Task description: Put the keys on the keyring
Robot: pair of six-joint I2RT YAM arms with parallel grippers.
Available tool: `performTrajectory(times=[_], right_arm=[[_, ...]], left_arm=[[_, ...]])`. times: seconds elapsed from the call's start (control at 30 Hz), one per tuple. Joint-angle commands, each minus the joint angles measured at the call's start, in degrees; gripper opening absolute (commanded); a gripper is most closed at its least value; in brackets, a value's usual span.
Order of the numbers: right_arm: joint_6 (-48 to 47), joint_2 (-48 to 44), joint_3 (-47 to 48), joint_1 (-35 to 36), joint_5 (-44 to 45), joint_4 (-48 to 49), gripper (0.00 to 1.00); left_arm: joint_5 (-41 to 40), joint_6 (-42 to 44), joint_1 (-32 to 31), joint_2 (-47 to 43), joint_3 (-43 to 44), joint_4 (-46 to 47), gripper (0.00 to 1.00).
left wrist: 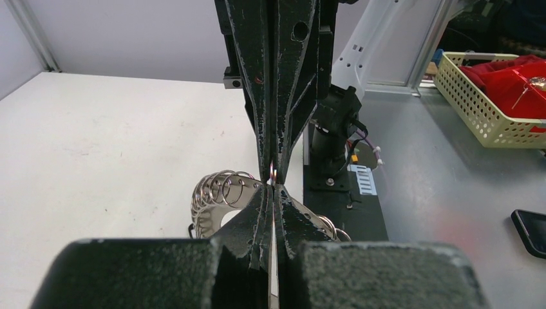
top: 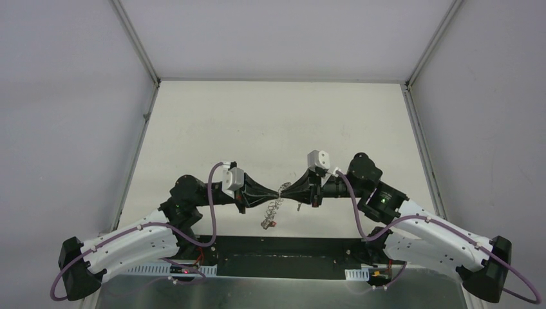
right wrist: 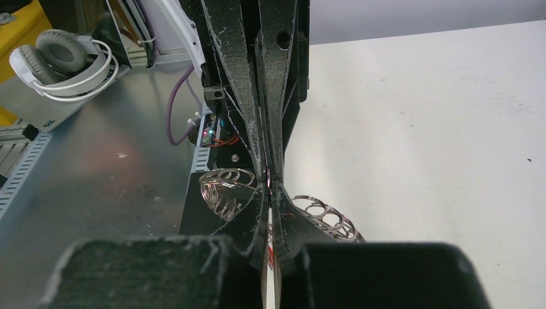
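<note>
The silvery keyring [top: 275, 207], fringed with small wire loops, hangs in the air between my two grippers, which meet tip to tip above the near table. My left gripper [top: 277, 194] is shut on its band; the ring [left wrist: 216, 193] curves away on both sides of the tips [left wrist: 273, 188]. My right gripper [top: 289, 192] is shut, pinching one small wire loop [left wrist: 273, 172] at the ring's top edge. In the right wrist view the keyring [right wrist: 325, 215] spreads out behind the shut tips [right wrist: 269, 191]. The keys [top: 266, 223], with a red head, dangle from the ring's lower end.
A black base plate [top: 290, 257] lies along the near edge between the arm bases. Off the table are a yellow basket [left wrist: 473, 109] of red cloth, a dark phone [left wrist: 531, 230] and white headphones [right wrist: 61, 61]. Grey walls enclose the white table [top: 277, 122].
</note>
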Motion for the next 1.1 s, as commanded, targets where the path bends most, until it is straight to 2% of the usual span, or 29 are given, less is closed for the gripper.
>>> performTrajectory(times=[0.0, 0.1, 0.13, 0.23, 0.33, 0.57, 0.67, 0.73, 0.9, 1.07], right_arm=[[-2.23, 0.17, 1.93, 0.08, -0.83, -0.73, 0.0], [-2.29, -0.21, 1.96, 0.11, 0.49, -1.5, 0.0], [-2.09, -0.49, 1.89, 0.09, 1.58, -1.72, 0.0], [-1.36, -1.53, 1.6, 0.08, 4.73, -2.02, 0.0], [-1.04, -2.22, 1.48, 0.02, 7.95, -2.59, 0.0], [4.23, -1.67, 3.5, -1.86, 15.57, -6.71, 0.0], [9.88, -1.2, 4.71, -4.28, 21.84, -8.96, 0.0], [12.81, -1.11, 5.56, -6.64, 24.27, -10.83, 0.0], [17.14, -0.78, 6.4, -13.93, 24.0, -14.18, 0.0], [24.19, 0.99, 7.32, -22.4, 18.47, -18.48, 0.0]], left_arm=[[0.05, -0.92, -0.58, -1.06, 0.3, 4.28, 0.0], [-0.53, -0.93, -0.55, -1.7, 0.21, 3.09, 0.0], [-1.2, -1.06, -0.56, -2.11, 0.2, 2.41, 0.07], [-3.88, -1.45, -0.56, -3.92, 0.25, -0.14, 0.4], [-6.45, -0.17, -0.57, -6.91, 0.8, -4.47, 0.57], [-15.06, 2.79, -0.51, -14.7, 2.59, -17.49, 0.76], [-21.75, -0.38, -0.5, -17.36, 2.35, -21.26, 0.86], [-27.98, -5.17, -0.57, -18.66, 2.37, -24.4, 0.97], [-42.04, -18.77, -0.52, -16.33, 3.91, -34.57, 0.99], [-45.98, -28.63, -0.55, -8.0, 5.83, -39.68, 0.97]])
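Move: The keyring hangs from both closed grippers, which meet tip to tip; its middle is about 6 cm below either hand. From the right hand, the black tag lies on the table some 12 cm ahead and 9 cm to the right, about 27 cm down. The loose key lies roughly 8 cm ahead and 7 cm to the right at that depth. From the left hand, the tag is likewise about 12 cm ahead, 9 cm right and 27 cm below. The keyring passes wholly to the right gripper, which keeps its pinch and carries it forward about 12 cm and to the right, sinking slightly towards the tag, turning some 40 degrees clockwise and tipping down. The left fingers open wide, let go and back off left with a slight rise, then swing forward and down, turning counter-clockwise. ##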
